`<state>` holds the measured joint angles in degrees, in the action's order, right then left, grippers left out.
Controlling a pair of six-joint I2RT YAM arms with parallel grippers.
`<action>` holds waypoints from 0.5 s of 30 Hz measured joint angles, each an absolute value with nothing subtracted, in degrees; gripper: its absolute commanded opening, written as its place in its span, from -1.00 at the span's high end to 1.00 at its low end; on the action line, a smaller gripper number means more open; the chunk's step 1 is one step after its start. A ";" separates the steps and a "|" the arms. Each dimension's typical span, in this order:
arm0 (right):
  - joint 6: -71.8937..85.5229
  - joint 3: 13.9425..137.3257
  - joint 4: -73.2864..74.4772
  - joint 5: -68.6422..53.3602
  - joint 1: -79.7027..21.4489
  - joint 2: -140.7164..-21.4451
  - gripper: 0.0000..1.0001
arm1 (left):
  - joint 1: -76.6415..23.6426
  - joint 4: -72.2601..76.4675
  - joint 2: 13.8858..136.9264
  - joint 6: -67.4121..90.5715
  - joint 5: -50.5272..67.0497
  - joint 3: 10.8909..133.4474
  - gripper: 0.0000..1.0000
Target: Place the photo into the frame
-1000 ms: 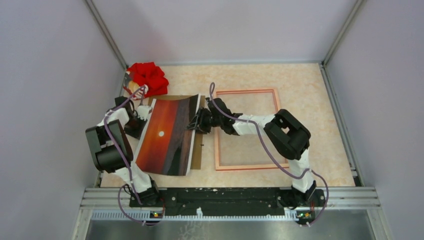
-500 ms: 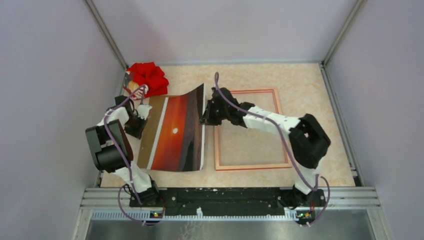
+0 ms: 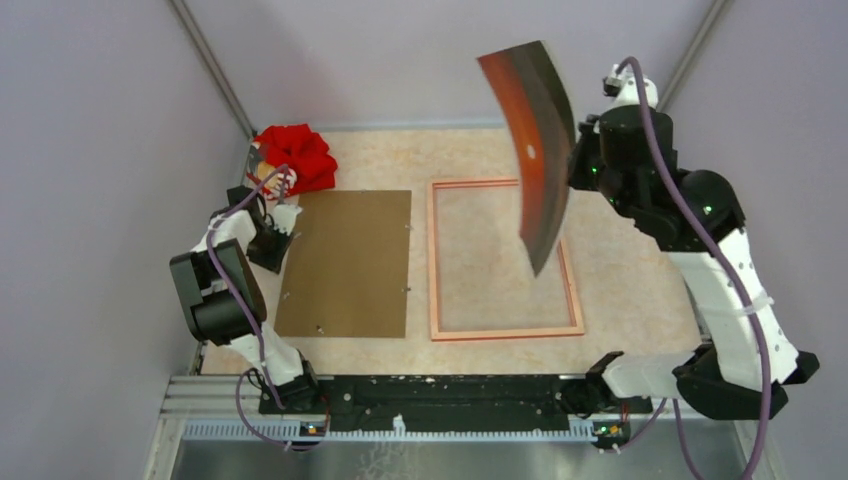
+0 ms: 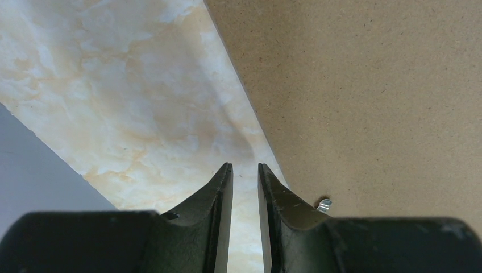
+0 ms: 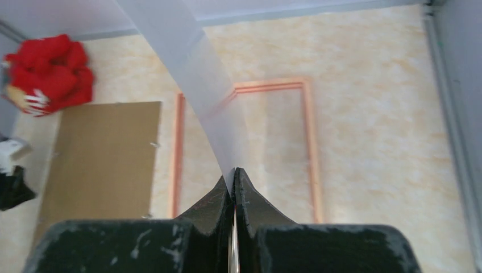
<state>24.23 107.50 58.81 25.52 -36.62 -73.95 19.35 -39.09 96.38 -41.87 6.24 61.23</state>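
Observation:
The photo [image 3: 537, 150], a red-orange sunset print, hangs curved in the air above the frame's right side. My right gripper [image 3: 577, 165] is shut on its right edge. In the right wrist view the gripper [image 5: 233, 173] pinches the photo's white back [image 5: 193, 74]. The frame [image 3: 433, 260] lies flat on the table with its pale wood side up, and also shows in the right wrist view [image 5: 311, 148]. My left gripper [image 3: 272, 240] rests low at the left edge of the brown backing panel [image 3: 347, 262]. In the left wrist view it [image 4: 245, 168] is slightly open and empty.
The brown backing panel [image 4: 369, 85] lies left of the frame, with small metal clips on its edges. A red cloth bundle [image 3: 297, 155] sits at the back left corner. Grey walls enclose the table on three sides.
My right arm has lifted the photo off the backing panel and swung it up and to the right, over the frame. The backing panel is now uncovered. The left arm has not moved.

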 measured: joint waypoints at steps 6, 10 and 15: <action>23.14 111.92 73.10 35.00 -37.21 -75.22 1.00 | 19.35 -39.64 96.38 -41.87 6.44 61.23 0.40; 23.68 113.60 78.87 38.83 -41.10 -83.72 1.00 | 19.35 -39.81 96.38 -41.89 6.44 61.25 0.39; 24.45 112.09 81.91 39.86 -46.15 -96.05 1.00 | 19.35 -40.23 96.38 -41.89 6.57 61.32 0.39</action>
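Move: The photo is already pinched in the right hand, high above the frame: the frame's middle lies some 40 cm below that hand, about 4 cm to its left and 4 cm back. The brown backing board lies some 36 cm to the left of the frame's middle and about level with it. From the idle left hand, the frame's middle is about 52 cm to the right, straight across and 3 cm lower. The photo, still pinched by one edge in the right hand's shut fingers, is swung some 5 cm right and slightly back, then brought back left as the hand dives, ending about 13 cm lower, towards the frame. Meanwhile the wrist rolls its left side down by some 35 degrees and tips the fingers further down. ##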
